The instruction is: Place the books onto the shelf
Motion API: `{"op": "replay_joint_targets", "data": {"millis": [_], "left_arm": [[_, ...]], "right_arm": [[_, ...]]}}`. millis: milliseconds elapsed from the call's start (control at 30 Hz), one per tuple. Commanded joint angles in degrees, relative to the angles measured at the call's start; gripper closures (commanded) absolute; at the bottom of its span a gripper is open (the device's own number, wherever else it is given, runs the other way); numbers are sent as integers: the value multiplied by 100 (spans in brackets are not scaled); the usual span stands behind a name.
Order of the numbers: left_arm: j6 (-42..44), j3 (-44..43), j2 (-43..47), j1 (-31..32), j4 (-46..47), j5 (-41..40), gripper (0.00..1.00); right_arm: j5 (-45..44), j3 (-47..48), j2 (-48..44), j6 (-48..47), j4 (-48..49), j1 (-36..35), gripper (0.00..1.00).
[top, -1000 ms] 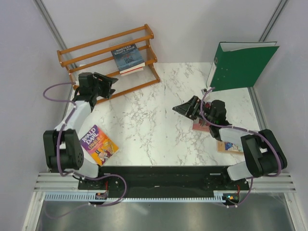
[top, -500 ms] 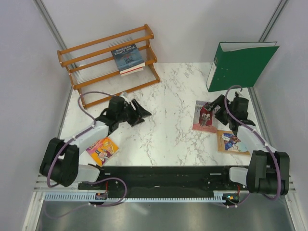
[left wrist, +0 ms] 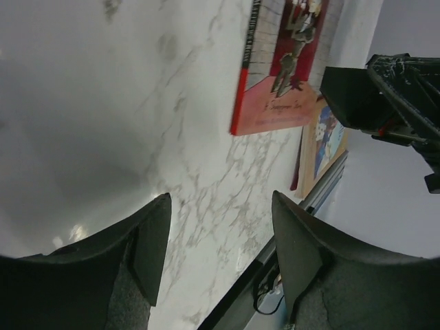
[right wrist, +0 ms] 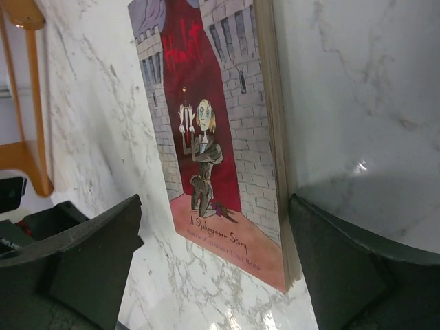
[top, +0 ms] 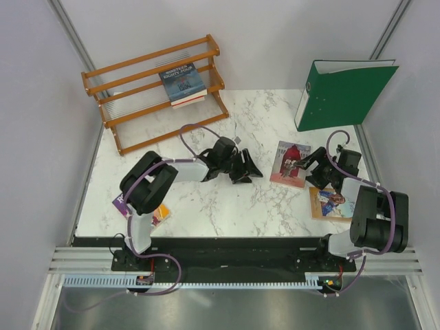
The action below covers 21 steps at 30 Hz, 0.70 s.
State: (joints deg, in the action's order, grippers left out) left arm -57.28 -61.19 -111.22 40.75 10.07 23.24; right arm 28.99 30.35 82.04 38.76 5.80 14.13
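Note:
The shelf (top: 137, 93) stands at the far left with a dark blue book (top: 182, 81) on its middle tier. A red book (top: 290, 163) (right wrist: 206, 103) (left wrist: 282, 75) lies flat right of centre. An orange-brown book (top: 328, 204) (left wrist: 326, 137) lies near the right edge. A yellow-purple book (top: 157, 213) is partly hidden under the left arm. My left gripper (top: 253, 169) (left wrist: 220, 206) hangs open and empty mid-table, pointing at the red book. My right gripper (top: 311, 172) (right wrist: 214, 206) is open, its fingers straddling the red book's near corner without closing on it.
A big green ring binder (top: 344, 93) stands upright at the far right. Grey walls close in the marble table (top: 206, 199) on three sides. The two grippers face each other across the red book. A shelf foot (right wrist: 31, 137) shows in the right wrist view.
My left arm has swung from beside the shelf to the table's middle. The right gripper has drawn back from over the red book to its right side, leaving the cover in view.

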Motion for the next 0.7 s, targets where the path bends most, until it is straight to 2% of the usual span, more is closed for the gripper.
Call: {"op": "replay_joint_targets", "data": {"millis": [0, 67, 333, 433, 500, 633, 667], "left_arm": [[-389, -892, -742, 196, 321, 207, 34], [-451, -1113, -1076, 240, 321, 198, 34], [-495, -2379, -1929, 337, -4, 506, 35], [-486, -2512, -2018, 381, -31, 567, 35], [-478, -2582, -2061, 398, -40, 619, 35], [-416, -2644, -2088, 416, -101, 716, 36], [-329, -2618, -2053, 407, -153, 690, 36]], "right_arm": [[308, -345, 602, -18, 219, -7, 5], [440, -389, 708, 26, 395, -7, 10], [827, -600, 796, 412, 1291, -7, 15], [976, -705, 796, 544, 1694, -7, 22], [1055, -820, 822, 755, 1958, -7, 34], [1047, -996, 840, 1002, 2469, -7, 42], [1038, -1031, 831, 1010, 2496, -7, 53]]}}
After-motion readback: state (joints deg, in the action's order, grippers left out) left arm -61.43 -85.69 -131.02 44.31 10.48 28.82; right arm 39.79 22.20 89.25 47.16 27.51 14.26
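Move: The Hamlet book lies flat, its middle some 13 cm to the left hand's right, about 5 cm farther out and 3 cm lower. From the right hand its middle is roughly 4 cm ahead, 5 cm left and 3 cm lower. An orange-bordered book lies about 11 cm back and 9 cm to the right of the right hand. The green binder stands around 22 cm ahead and 10 cm right, its middle some 8 cm higher. With the right gripper's one finger already at the Hamlet book's right edge, push the near end left about 3 cm, rolling the hand's left side up some 10 degrees and narrowing the wide-open fingers to a bit over half. Meanwhile bring the left gripper, still open, low to the right about 10 cm and slightly forward, easing off beside the book's near left corner. ##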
